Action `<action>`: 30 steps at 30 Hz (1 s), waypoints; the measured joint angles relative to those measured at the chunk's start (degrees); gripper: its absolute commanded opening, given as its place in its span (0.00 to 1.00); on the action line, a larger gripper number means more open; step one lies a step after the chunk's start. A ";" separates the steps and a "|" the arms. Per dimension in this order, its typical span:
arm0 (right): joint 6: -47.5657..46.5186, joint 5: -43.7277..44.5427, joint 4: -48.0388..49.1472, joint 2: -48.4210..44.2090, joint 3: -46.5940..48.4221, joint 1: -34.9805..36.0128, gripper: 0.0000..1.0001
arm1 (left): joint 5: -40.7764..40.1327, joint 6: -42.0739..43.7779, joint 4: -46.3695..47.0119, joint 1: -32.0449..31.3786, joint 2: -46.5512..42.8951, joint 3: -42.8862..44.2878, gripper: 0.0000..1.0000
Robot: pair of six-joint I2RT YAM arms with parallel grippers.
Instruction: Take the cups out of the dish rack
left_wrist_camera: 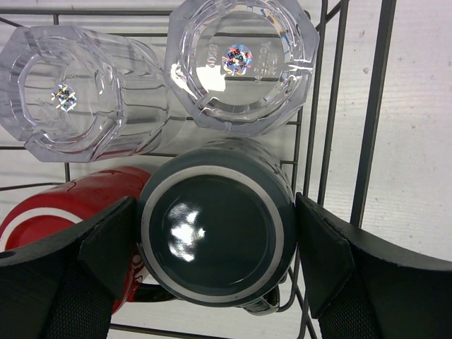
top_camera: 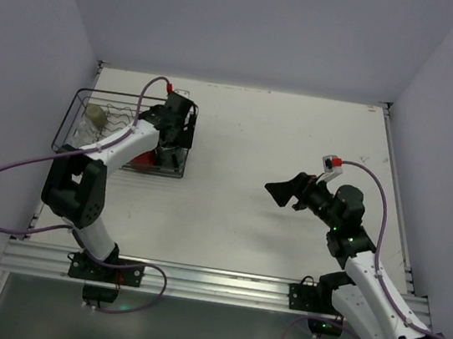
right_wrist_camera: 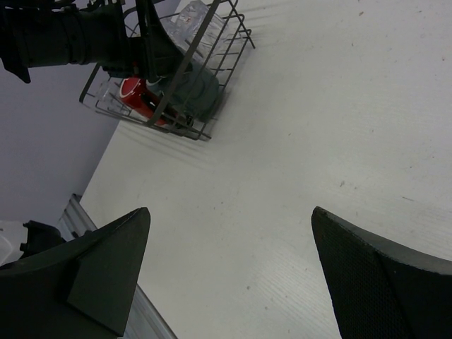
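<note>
The dish rack (top_camera: 73, 118) stands at the table's far left. My left gripper (left_wrist_camera: 215, 236) reaches down into its right end, and its pads press both sides of the upside-down dark grey-green mug (left_wrist_camera: 212, 275). A red mug (left_wrist_camera: 63, 205) lies right beside that mug. Behind them are two clear faceted tumblers. A small olive-grey cup (top_camera: 95, 113) sits at the rack's left end. My right gripper (top_camera: 278, 192) hovers open over the bare table to the right, with nothing between its fingers.
The rack's wire wall (left_wrist_camera: 374, 106) runs close along the right side of my left gripper's finger. In the right wrist view the rack (right_wrist_camera: 205, 134) is far off at the top left. White walls enclose the table on three sides.
</note>
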 measured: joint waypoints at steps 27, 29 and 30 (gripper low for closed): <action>6.03 1.81 5.51 8.66 4.22 11.50 0.99 | -1.66 0.09 -0.42 0.04 -11.39 -1.42 0.08; 8.87 1.46 9.75 11.06 4.68 12.79 0.99 | -1.66 0.09 -0.52 0.04 -12.33 -1.42 0.08; 10.27 1.14 11.72 12.66 5.01 13.31 0.99 | -1.66 0.09 -0.55 0.04 -12.74 -1.42 0.08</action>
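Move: The green mug is already between the left fingers, its middle about 2 cm below the hand point, still down in the rack. The red mug sits some 7 cm to the left and 3 cm back; a clear glass stands about 8 cm ahead and 1 cm right, a second glass 8 cm ahead and 7 cm left, all some 3 cm lower than the hand. From the right hand, the green mug is roughly 14 cm ahead, 31 cm left and 10 cm below. The green mug, still pinched by its sides, is first held in place, then drawn up some 7 cm away from the rack floor as the left wrist tips its fingers about 10 degrees more forward. The right hand, open and empty, sweeps about 8 cm left towards the mug, dipping slightly before rising, and turns some 10 degrees counter-clockwise. ##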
